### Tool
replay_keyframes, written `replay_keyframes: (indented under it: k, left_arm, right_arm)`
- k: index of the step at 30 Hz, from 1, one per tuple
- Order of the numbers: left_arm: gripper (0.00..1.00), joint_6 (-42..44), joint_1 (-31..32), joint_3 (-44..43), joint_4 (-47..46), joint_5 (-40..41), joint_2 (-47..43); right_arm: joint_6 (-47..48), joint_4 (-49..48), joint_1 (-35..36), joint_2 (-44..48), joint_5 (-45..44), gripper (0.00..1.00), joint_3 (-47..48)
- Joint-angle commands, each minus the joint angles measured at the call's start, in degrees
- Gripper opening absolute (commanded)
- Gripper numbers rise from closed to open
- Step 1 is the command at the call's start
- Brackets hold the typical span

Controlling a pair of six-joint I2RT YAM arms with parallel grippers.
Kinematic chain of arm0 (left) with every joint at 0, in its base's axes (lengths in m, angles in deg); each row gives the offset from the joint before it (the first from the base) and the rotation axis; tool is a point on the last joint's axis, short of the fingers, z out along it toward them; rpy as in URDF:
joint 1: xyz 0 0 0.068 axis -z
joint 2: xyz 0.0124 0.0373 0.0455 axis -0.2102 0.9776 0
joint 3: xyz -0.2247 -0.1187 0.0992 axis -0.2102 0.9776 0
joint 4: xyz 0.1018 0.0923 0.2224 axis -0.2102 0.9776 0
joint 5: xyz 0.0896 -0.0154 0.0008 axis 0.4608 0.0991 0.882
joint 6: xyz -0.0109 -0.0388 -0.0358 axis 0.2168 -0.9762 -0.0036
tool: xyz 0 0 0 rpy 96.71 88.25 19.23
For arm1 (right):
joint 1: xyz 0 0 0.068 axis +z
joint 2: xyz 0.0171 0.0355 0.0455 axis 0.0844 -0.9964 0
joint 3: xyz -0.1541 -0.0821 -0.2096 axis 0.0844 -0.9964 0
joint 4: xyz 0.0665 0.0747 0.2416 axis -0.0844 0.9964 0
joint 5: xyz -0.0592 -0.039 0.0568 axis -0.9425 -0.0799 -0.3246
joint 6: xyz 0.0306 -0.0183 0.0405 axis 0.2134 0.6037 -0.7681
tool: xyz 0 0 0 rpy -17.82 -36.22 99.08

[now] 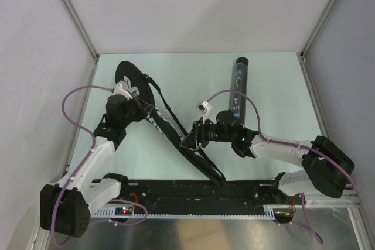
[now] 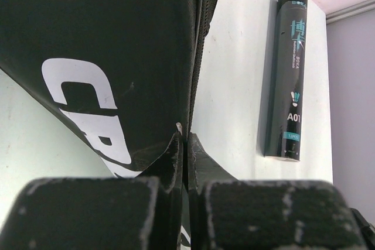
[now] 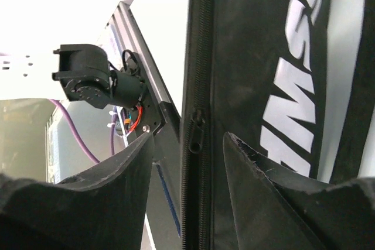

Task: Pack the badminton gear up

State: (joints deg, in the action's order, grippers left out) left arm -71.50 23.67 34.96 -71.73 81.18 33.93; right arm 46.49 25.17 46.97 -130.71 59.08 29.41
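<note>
The black, white-lettered racket bag (image 1: 130,77) lies slantwise on the table from the far left toward the near middle. My left gripper (image 1: 146,109) is shut on the bag's zipped edge; in the left wrist view its jaws (image 2: 186,139) pinch that edge, with the bag (image 2: 117,57) above. My right gripper (image 1: 188,141) stands open at the bag's narrow lower part. In the right wrist view its fingers (image 3: 188,137) straddle the zipper pull (image 3: 195,136) on the bag (image 3: 263,57) without touching it. The long black tube (image 1: 240,86) (image 2: 288,74) lies on the table to the right.
The bag's black strap (image 1: 170,109) loops over the table beside the bag. A black rail (image 1: 205,191) runs along the near edge between the arm bases. Aluminium frame posts (image 1: 76,21) and walls close in the table. A black arm motor (image 3: 88,77) shows behind the right fingers.
</note>
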Motion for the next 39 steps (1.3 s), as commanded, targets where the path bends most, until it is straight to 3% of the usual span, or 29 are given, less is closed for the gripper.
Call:
replay_keyframes:
  k: [1,16,19,22,24,27,31,39]
  left_arm:
    - [0.00,1.3,-0.1,-2.6,-0.4,-3.2,0.0]
    - [0.00,1.3,-0.1,-2.9,-0.4,-3.0,0.7]
    - [0.00,1.3,-0.1,-3.0,-0.3,-2.7,1.0]
    - [0.00,1.8,-0.1,-3.0,-0.3,-2.0,1.2]
    - [0.00,2.9,-0.1,-3.5,0.4,-0.4,1.6]
    - [0.00,5.3,-0.1,-5.0,3.2,2.2,2.3]
    - [0.00,7.4,-0.5,-6.3,5.4,4.6,2.9]
    - [0.00,9.1,-1.5,-9.3,6.2,2.8,6.1]
  right_arm:
    - [5.1,1.3,-0.2,-1.2,4.7,0.56,4.9]
    - [9.3,9.1,1.9,-7.0,-0.3,0.50,9.8]
    - [9.1,9.7,1.6,-7.6,-0.3,0.35,9.8]
    - [8.8,10.6,1.6,-7.0,-1.2,0.08,9.8]
    - [8.5,11.3,1.4,-6.3,-1.6,0.02,9.8]
    - [8.6,13.3,1.3,-4.8,-2.3,0.00,9.8]
    - [9.7,17.9,1.6,-2.7,-4.7,0.06,9.7]
    - [10.7,20.6,2.1,2.5,-5.0,0.00,6.4]
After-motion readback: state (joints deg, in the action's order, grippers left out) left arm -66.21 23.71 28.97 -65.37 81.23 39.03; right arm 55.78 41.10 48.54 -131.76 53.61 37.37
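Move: The open right fingers straddle the zip of the racket bag, with the zipper pull level with them fore and aft, about 2 cm left and 3 cm below. From there the strap's middle is some 14 cm ahead, 6 cm left; the shuttlecock tube roughly 28 cm ahead, 23 cm right, both around 10 cm lower. From the left hand, already gripping the bag's edge, the pull is about 13 cm back, 10 cm right, 4 cm down. Right hand edges left, dips about 4 cm, pinches the zipper pull, then lifts roughly 2 cm, easing right. ##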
